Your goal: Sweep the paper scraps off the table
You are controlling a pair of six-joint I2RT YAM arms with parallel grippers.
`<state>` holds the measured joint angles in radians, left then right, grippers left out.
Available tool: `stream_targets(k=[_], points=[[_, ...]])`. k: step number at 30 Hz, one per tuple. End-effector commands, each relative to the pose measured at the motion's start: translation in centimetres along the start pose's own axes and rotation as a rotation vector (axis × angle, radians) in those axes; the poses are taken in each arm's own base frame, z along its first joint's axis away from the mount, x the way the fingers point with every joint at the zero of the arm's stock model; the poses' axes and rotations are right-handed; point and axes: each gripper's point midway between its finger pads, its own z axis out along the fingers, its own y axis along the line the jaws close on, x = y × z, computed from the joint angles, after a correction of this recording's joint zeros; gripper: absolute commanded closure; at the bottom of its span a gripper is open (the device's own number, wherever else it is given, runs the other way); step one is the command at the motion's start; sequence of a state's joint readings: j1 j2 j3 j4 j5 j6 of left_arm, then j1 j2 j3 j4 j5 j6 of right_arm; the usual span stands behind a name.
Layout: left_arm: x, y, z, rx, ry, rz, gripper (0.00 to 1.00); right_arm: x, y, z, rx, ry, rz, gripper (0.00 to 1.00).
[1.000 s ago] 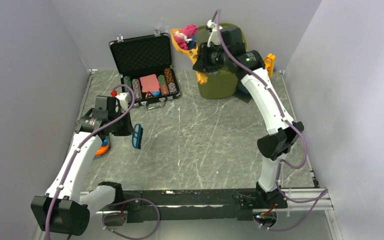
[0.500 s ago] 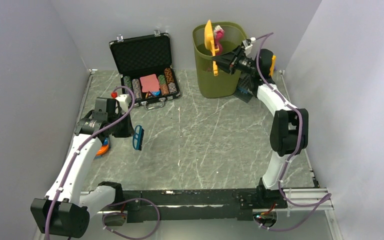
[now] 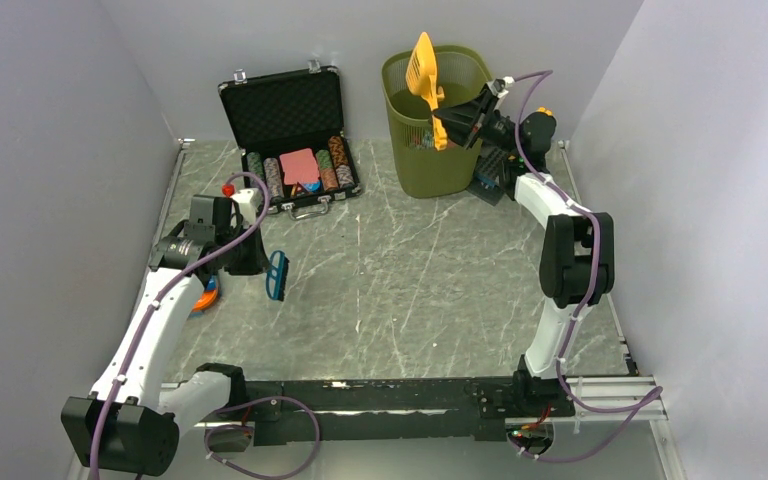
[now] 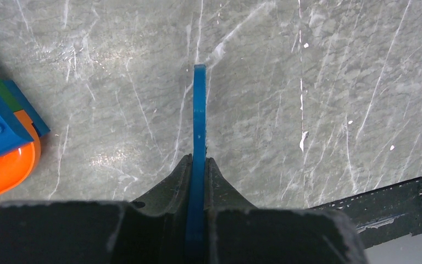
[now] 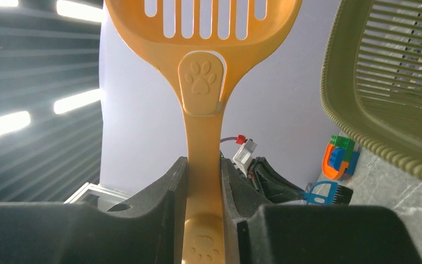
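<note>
My right gripper [image 3: 447, 125] is shut on the handle of a yellow-orange slotted scoop [image 3: 423, 65], which stands tipped up and empty over the olive-green bin [image 3: 438, 170]. In the right wrist view the fingers clamp the scoop [image 5: 203, 66] handle at my right gripper [image 5: 203, 162], with the bin [image 5: 384, 82] wall beside it. My left gripper [image 3: 258, 262] is shut on a blue hand brush [image 3: 276, 275] over the table [image 3: 410, 280]; the left wrist view shows the brush [image 4: 199, 110] edge-on between the jaws of my left gripper [image 4: 199, 159]. The paper scraps are out of view.
An open black case of poker chips [image 3: 295, 130] sits at the back left. Orange, blue and green toy bricks [image 3: 205, 295] lie beside my left arm, also the toy bricks [image 4: 3, 148]. More dark items [image 3: 490, 180] sit right of the bin. A metal rail [image 3: 360, 385] edges the front.
The right arm swung the scoop over the bin and tipped it up; the pink and red scraps it carried are gone from sight. The left arm has stayed still.
</note>
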<state>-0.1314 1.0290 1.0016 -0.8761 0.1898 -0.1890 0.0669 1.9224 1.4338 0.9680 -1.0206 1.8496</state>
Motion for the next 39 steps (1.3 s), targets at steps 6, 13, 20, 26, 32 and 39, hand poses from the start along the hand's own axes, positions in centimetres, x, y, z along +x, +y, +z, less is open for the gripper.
stream_targets(k=[6, 13, 20, 26, 32, 39], points=[[-1.3, -1.1, 0.0, 0.058, -0.045, -0.01, 1.0, 2.5, 4.2, -0.5, -0.014, 0.093, -0.241, 1.0], [-1.7, -2.0, 0.9, 0.101, -0.045, -0.021, 1.0, 7.2, 2.5, -1.2, 0.206, 0.151, -0.483, 1.0], [-1.9, -3.1, 1.7, 0.126, -0.037, -0.015, 1.0, 13.9, -4.5, -3.5, 0.675, 0.196, -0.742, 1.0], [-1.5, -4.8, 3.1, 0.155, -0.009, -0.005, 1.0, 17.7, -14.3, -9.8, 0.966, 0.174, -0.666, 1.0], [-1.0, -7.4, 5.0, 0.181, 0.032, 0.033, 1.0, 18.3, -19.2, -15.7, 1.167, 0.083, -0.639, 1.0], [0.1, -11.5, 7.3, 0.229, 0.091, 0.088, 1.0, 17.1, -21.1, -21.5, 1.394, -0.101, -0.643, 0.67]])
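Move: The right hand, still gripping the yellow scoop high at the bin's near rim, is headed for bare table in front of the bin, about 21 cm back, 5 cm right and 36 cm below; the bin's middle lies some 10 cm ahead, 1 cm left, and the block toy 4 cm ahead, 14 cm right. From the left hand with the blue brush, bare mid-table is level, roughly 20 cm right; the orange toy is level, 16 cm left, the poker case 21 cm ahead, 9 cm right. Back and then steeply down, the right hand carries the emptied scoop away from the bin to low over the bare table, some 21 cm back and 28 cm lower, bowing left before swinging right. Its wrist rolls about 80 degrees, taking the fingers from pointing left to pointing mostly down. The left hand keeps the brush and, gathering speed, slides right towards mid-table, sinking a little late on. Both grips stay shut. ##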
